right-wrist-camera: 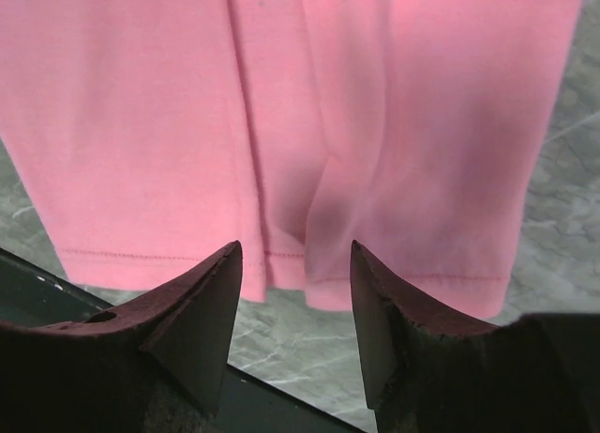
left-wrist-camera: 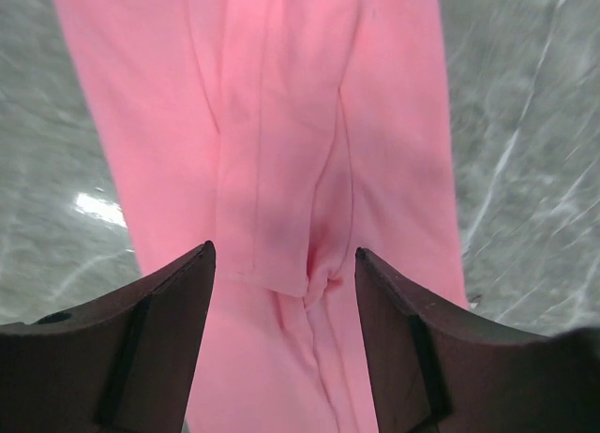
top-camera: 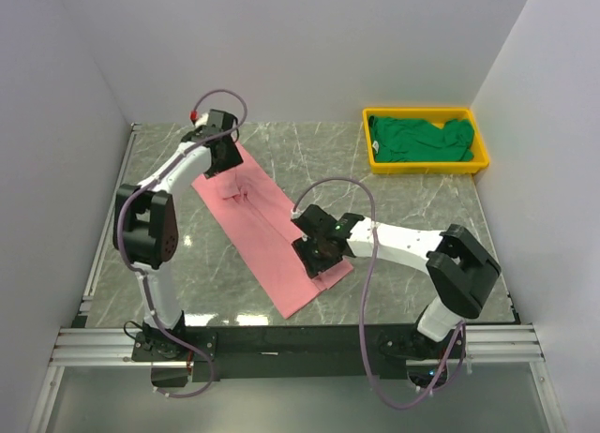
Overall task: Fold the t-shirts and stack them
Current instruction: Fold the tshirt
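The pink t-shirt (top-camera: 262, 222) lies flat on the table as a long narrow strip, running diagonally from the back left to the front middle. My left gripper (top-camera: 223, 156) hovers over its far end, open; in the left wrist view a small pucker of pink t-shirt (left-wrist-camera: 281, 124) sits between the open left gripper (left-wrist-camera: 284, 250) fingers. My right gripper (top-camera: 319, 255) is over the near end. In the right wrist view the right gripper (right-wrist-camera: 295, 247) stands open above the stitched hem of the pink t-shirt (right-wrist-camera: 281, 105), holding nothing. The dark green t-shirt (top-camera: 422, 138) lies bunched in the tray.
A yellow tray (top-camera: 480, 157) stands at the back right, against the right wall. White walls close the table on three sides. The table's dark front rail (right-wrist-camera: 56, 292) runs just past the shirt's hem. Grey marble table (top-camera: 412, 203) shows between shirt and tray.
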{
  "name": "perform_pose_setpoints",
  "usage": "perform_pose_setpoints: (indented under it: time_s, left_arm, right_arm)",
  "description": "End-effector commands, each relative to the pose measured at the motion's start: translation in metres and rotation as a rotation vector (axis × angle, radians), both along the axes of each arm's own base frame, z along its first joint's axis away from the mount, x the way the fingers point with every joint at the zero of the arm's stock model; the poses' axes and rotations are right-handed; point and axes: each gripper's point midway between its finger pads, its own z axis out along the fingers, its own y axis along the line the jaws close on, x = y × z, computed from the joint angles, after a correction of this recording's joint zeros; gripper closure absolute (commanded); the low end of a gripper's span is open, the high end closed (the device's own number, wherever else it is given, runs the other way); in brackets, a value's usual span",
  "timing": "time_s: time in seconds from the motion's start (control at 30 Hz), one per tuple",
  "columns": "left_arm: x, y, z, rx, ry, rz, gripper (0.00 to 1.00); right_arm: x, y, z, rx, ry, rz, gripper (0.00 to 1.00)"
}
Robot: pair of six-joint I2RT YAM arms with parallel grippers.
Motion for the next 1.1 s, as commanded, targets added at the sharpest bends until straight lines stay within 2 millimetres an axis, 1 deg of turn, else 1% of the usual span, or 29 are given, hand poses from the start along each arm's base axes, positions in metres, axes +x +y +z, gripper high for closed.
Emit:
perform_pose_setpoints:
  time_s: [0.0,0.03,0.07,0.13,0.17,0.23,0.27,0.33,0.37,0.4,0.43,0.47,0.5,0.53,0.57,0.6,0.63,0.67,0.7,0.73,0.77,0.8,0.83,0.87,0.9,0.93,0.97,1.0,1.07]
  left_arm:
    - [-0.01,-0.019,-0.029,-0.034,0.071,-0.009,0.33]
    - [-0.009,-0.021,-0.033,-0.038,0.08,-0.015,0.33]
    - [-0.009,-0.022,-0.044,-0.034,0.102,-0.016,0.33]
    - [-0.005,-0.024,-0.051,-0.033,0.115,-0.015,0.33]
    - [-0.006,-0.024,-0.061,-0.027,0.138,-0.014,0.33]
    - [-0.003,-0.026,-0.068,-0.028,0.143,-0.017,0.33]
    - [-0.002,-0.025,-0.076,-0.022,0.156,-0.015,0.33]
    - [0.002,-0.026,-0.083,-0.018,0.16,-0.019,0.33]
    - [0.002,-0.027,-0.096,-0.012,0.186,-0.028,0.33]
    - [0.006,-0.029,-0.096,-0.012,0.185,-0.034,0.33]
    - [0.009,-0.03,-0.1,-0.011,0.187,-0.038,0.33]
    - [0.011,-0.03,-0.111,-0.006,0.202,-0.043,0.33]
    - [0.018,-0.033,-0.11,-0.002,0.189,-0.063,0.33]
    - [0.022,-0.033,-0.12,0.007,0.199,-0.073,0.33]
    - [0.026,-0.034,-0.121,0.019,0.2,-0.093,0.34]
    - [0.038,-0.038,-0.114,0.018,0.173,-0.107,0.34]
    - [0.042,-0.039,-0.125,0.022,0.187,-0.122,0.34]
    - [0.047,-0.042,-0.126,0.017,0.182,-0.136,0.34]
    - [0.056,-0.049,-0.121,0.009,0.162,-0.177,0.34]
    - [0.06,-0.052,-0.122,0.006,0.153,-0.197,0.34]
    - [0.064,-0.055,-0.129,0.002,0.154,-0.216,0.34]
    - [0.07,-0.061,-0.126,-0.001,0.136,-0.249,0.34]
    - [0.073,-0.065,-0.126,-0.003,0.131,-0.267,0.34]
    - [0.076,-0.067,-0.131,0.001,0.129,-0.277,0.34]
    - [0.08,-0.07,-0.128,0.011,0.114,-0.297,0.33]
    - [0.082,-0.072,-0.127,0.01,0.107,-0.305,0.33]
    - [0.085,-0.073,-0.123,0.007,0.093,-0.312,0.33]
    - [0.086,-0.074,-0.121,0.006,0.085,-0.314,0.33]
    - [0.089,-0.073,-0.101,0.009,0.054,-0.308,0.3]
  right_arm:
    - [0.01,0.016,0.002,0.076,-0.024,0.027,0.43]
    - [0.01,0.017,-0.002,0.074,-0.018,0.032,0.43]
    - [0.008,0.017,-0.005,0.074,-0.004,0.033,0.43]
    - [0.004,0.014,-0.016,0.042,0.026,0.033,0.43]
    - [0.004,0.013,-0.019,0.033,0.033,0.03,0.43]
    - [-0.001,0.009,-0.029,0.011,0.064,0.022,0.43]
    - [-0.004,0.011,-0.03,0.016,0.078,0.025,0.43]
    - [-0.011,0.012,-0.033,0.02,0.104,0.031,0.44]
    - [-0.014,0.014,-0.034,0.022,0.113,0.037,0.44]
    - [-0.017,0.015,-0.034,0.02,0.121,0.038,0.44]
    - [-0.023,0.017,-0.035,0.018,0.129,0.05,0.44]
    - [-0.027,0.019,-0.036,0.021,0.142,0.059,0.44]
    - [-0.031,0.023,-0.036,0.035,0.168,0.067,0.44]
    - [-0.035,0.024,-0.04,0.028,0.189,0.066,0.44]
    - [-0.037,0.027,-0.041,0.029,0.197,0.072,0.44]
    - [-0.039,0.029,-0.042,0.027,0.206,0.067,0.44]
    - [-0.042,0.03,-0.046,0.02,0.225,0.064,0.44]
    - [-0.043,0.033,-0.047,0.02,0.231,0.064,0.44]
    - [-0.042,0.038,-0.046,0.028,0.237,0.052,0.44]
    - [-0.041,0.043,-0.046,0.038,0.24,0.05,0.44]
    - [-0.041,0.047,-0.045,0.045,0.246,0.045,0.44]
    - [-0.038,0.055,-0.041,0.063,0.243,0.032,0.44]
    - [-0.036,0.058,-0.043,0.062,0.246,0.026,0.44]
    - [-0.036,0.062,-0.042,0.065,0.249,0.028,0.44]
    - [-0.033,0.074,-0.038,0.081,0.244,0.031,0.44]
    - [-0.033,0.077,-0.037,0.074,0.243,0.036,0.44]
    - [-0.027,0.088,-0.028,0.089,0.217,0.041,0.44]
    - [-0.024,0.091,-0.026,0.083,0.208,0.039,0.44]
    - [-0.023,0.096,-0.014,0.083,0.185,0.042,0.43]
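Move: The pink t-shirt lies folded in a long slanting strip. The left hand hovers over its far part: the bunched fold is about 1 cm ahead, 2 cm right and 11 cm below, and the strip's far right corner some 15 cm ahead and 3 cm right. The right hand is about 3 cm above the near end, with the hem's middle roughly 4 cm back and 1 cm right, and the near right corner some 9 cm right and 2 cm ahead. The left hand first drops about 10 cm with open fingers, tipping down some 10 degrees, onto the shirt beside the bunched fold, then, staying low, pushes the far part about 10 cm forward and 4 cm right while turning clockwise. The right hand sinks a couple of centimetres onto the near end, fingers also staying open, and drags it some 8 cm left, pressing the cloth along the table. ##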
